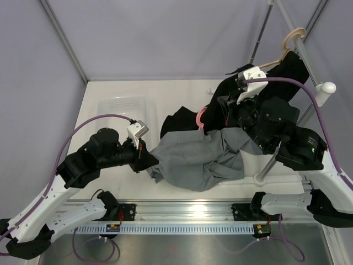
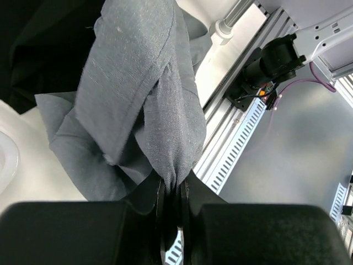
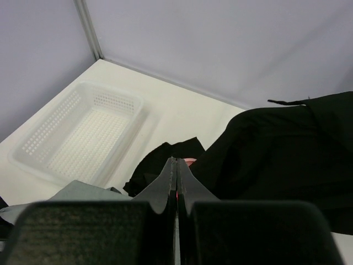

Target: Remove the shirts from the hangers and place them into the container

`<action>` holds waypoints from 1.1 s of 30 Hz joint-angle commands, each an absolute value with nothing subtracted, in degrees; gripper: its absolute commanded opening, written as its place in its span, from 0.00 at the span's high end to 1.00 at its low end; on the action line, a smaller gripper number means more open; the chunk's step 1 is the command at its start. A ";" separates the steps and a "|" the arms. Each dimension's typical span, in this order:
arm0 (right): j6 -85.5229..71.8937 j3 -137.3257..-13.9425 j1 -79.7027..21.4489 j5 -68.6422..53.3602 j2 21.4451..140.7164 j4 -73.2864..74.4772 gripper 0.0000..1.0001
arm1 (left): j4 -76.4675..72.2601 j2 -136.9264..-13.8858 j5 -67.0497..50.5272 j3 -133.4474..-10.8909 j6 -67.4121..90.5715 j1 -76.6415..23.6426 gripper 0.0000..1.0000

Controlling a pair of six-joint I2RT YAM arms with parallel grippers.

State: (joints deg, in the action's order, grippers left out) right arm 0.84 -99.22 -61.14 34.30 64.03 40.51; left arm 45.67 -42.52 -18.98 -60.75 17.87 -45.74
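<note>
The mid-grey shirt (image 1: 193, 157) lies crumpled on the white table, and my left gripper (image 1: 144, 157) is shut on its left end. In the left wrist view a bunched fold of the grey shirt (image 2: 138, 83) runs down between the closed fingers of the left gripper (image 2: 175, 185). The black shirt (image 1: 278, 77) hangs from the tan wood hanger (image 1: 287, 47) and drapes down to the table. A bit of the pink hanger (image 1: 199, 118) shows at its lower edge. My right gripper (image 3: 176, 161) is shut and empty, its tips just before the pink hanger (image 3: 189, 162) and the black shirt (image 3: 276, 154). The clear container (image 1: 122, 107) stands at the back left.
A slanted rack pole with a white knob (image 1: 326, 87) stands at the right beside the right arm. A metal rail (image 1: 187, 210) runs along the table's near edge. Grey tent walls and frame poles close in the back and sides.
</note>
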 commanded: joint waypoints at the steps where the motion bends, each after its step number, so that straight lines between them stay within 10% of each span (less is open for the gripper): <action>1: 1.59 -100.20 -60.73 35.25 63.19 40.34 1.00 | 42.19 -41.57 -20.30 -60.74 17.67 -45.79 1.00; 5: -2.01 -96.60 -60.73 31.56 62.23 40.78 0.98 | 41.75 -41.84 -21.00 -61.00 16.88 -45.79 1.00; 9: -6.75 -87.13 -60.73 26.74 59.24 37.53 0.62 | 41.22 -40.08 -22.59 -63.01 17.40 -45.79 1.00; 33: -11.52 -83.23 -53.17 7.48 61.70 31.11 0.37 | 47.47 -35.07 -21.27 -70.67 16.96 -45.79 1.00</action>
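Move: My left fingers already pinch the grey shirt. My right hand is empty and nearly shut. The pink hanger hook at that shirt's neck lies about 14 cm below my right hand, some 4 cm to its left and hardly ahead; from my left hand it is about 12 cm ahead, 15 cm right and 4 cm higher. From my right hand, the container lies roughly 36 cm left, 15 cm ahead and 45 cm below, and the black shirt's loose end about 11 cm left, 12 cm ahead and well below. I drop my right hand about 11 cm and swing it some 6 cm left, down to the pink hook, opening its fingers from almost shut to over half while the wrist tips down and turns counter-clockwise roughly 15 degrees each. Meanwhile my left hand keeps its pinch on the grey shirt and hoists it about 7 cm, drawing it a little back and left. ##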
